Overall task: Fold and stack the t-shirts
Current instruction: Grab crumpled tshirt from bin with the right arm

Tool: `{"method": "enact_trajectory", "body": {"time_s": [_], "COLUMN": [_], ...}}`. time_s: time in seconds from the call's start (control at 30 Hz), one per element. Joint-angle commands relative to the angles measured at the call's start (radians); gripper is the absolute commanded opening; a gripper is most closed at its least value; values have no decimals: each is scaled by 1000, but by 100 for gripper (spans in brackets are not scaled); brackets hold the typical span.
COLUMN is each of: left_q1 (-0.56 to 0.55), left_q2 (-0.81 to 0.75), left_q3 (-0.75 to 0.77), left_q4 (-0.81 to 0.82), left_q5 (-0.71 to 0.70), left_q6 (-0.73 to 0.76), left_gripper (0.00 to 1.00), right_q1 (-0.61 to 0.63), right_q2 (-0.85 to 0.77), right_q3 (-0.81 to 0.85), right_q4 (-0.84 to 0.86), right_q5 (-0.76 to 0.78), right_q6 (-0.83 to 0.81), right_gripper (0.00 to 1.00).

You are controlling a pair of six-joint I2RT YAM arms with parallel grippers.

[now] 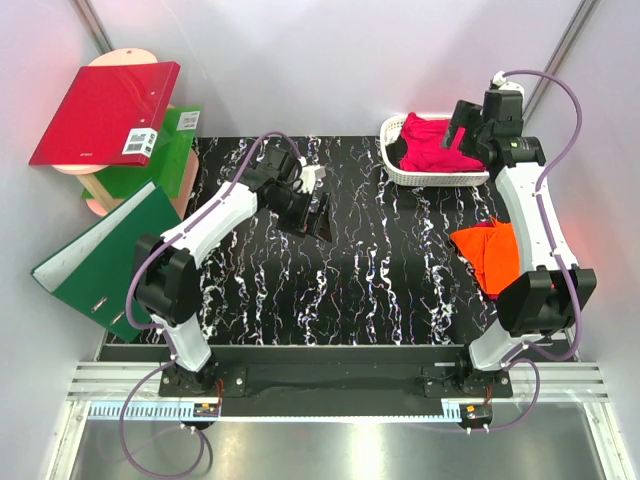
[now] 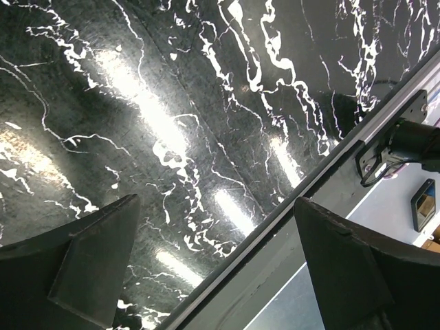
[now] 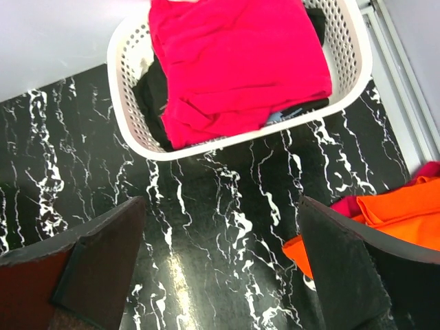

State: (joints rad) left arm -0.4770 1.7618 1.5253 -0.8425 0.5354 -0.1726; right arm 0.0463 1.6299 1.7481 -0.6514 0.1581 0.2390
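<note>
A magenta-pink t-shirt lies folded in a white perforated basket at the table's far right, over dark cloth. An orange t-shirt lies folded on the black marbled table by the right arm, with a strip of pink cloth showing at its edge. My right gripper hangs open above the basket's near side, holding nothing. My left gripper is open and empty over bare table left of centre.
A red ring binder rests above a green one on a tiered wooden stand at the far left. Another green binder leans at the table's left edge. The left wrist view shows the table's metal edge rail. Walls close in on both sides.
</note>
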Motion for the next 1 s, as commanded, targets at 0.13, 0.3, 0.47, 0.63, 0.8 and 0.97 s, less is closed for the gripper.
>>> {"method": "enact_trajectory", "body": {"time_s": [0.13, 0.3, 0.47, 0.63, 0.8, 0.97], "left_q1": [-14, -32, -51, -54, -55, -54], "left_q2": [-70, -73, -88, -157, -194, -153], "left_q3": [6, 22, 90, 98, 108, 147], "left_q4": [43, 28, -62, -79, -64, -61], "left_q5": [11, -121, -431, -678, -736, -707], "left_q6": [-1, -25, -28, -31, -27, -5], "left_gripper": [99, 99, 99, 99, 99, 99], "right_q1": [20, 96, 233, 242, 205, 124], "right_q2": [27, 132, 271, 419, 540, 675], "right_q3": [33, 131, 255, 441, 601, 807], "right_q4": [-54, -112, -169, -235, -235, -235], "right_q5": [11, -14, 23, 53, 130, 182], "right_q6": [-56, -98, -181, -170, -155, -115], "right_gripper": [100, 100, 100, 100, 100, 100]}}
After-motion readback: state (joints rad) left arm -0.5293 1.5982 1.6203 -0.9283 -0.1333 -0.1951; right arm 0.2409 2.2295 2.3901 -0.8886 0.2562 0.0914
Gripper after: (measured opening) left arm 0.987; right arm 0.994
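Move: The red t-shirt heaped in the white bin lies straight ahead of the open right hand, about 18 cm out and some 21 cm below. A dark cloth sits in the bin's left end, level with the shirt and about 12 cm to its left. The orange t-shirt lies on the table about 15 cm back from the hand, 15 cm to its right and 29 cm below. From the left hand, the red t-shirt is about 35 cm ahead, 37 cm to the right and 7 cm lower. Towards the red t-shirt in the bin the wide-open right hand first swings left about 13 cm while sinking and reaching out, then cuts back right some 4 cm as it keeps reaching, ending about 10 cm farther out and 8 cm lower, fingers tipped slightly more downward. The left hand, open and empty, draws off left and up, its fingers swinging round from rightward to forward. ##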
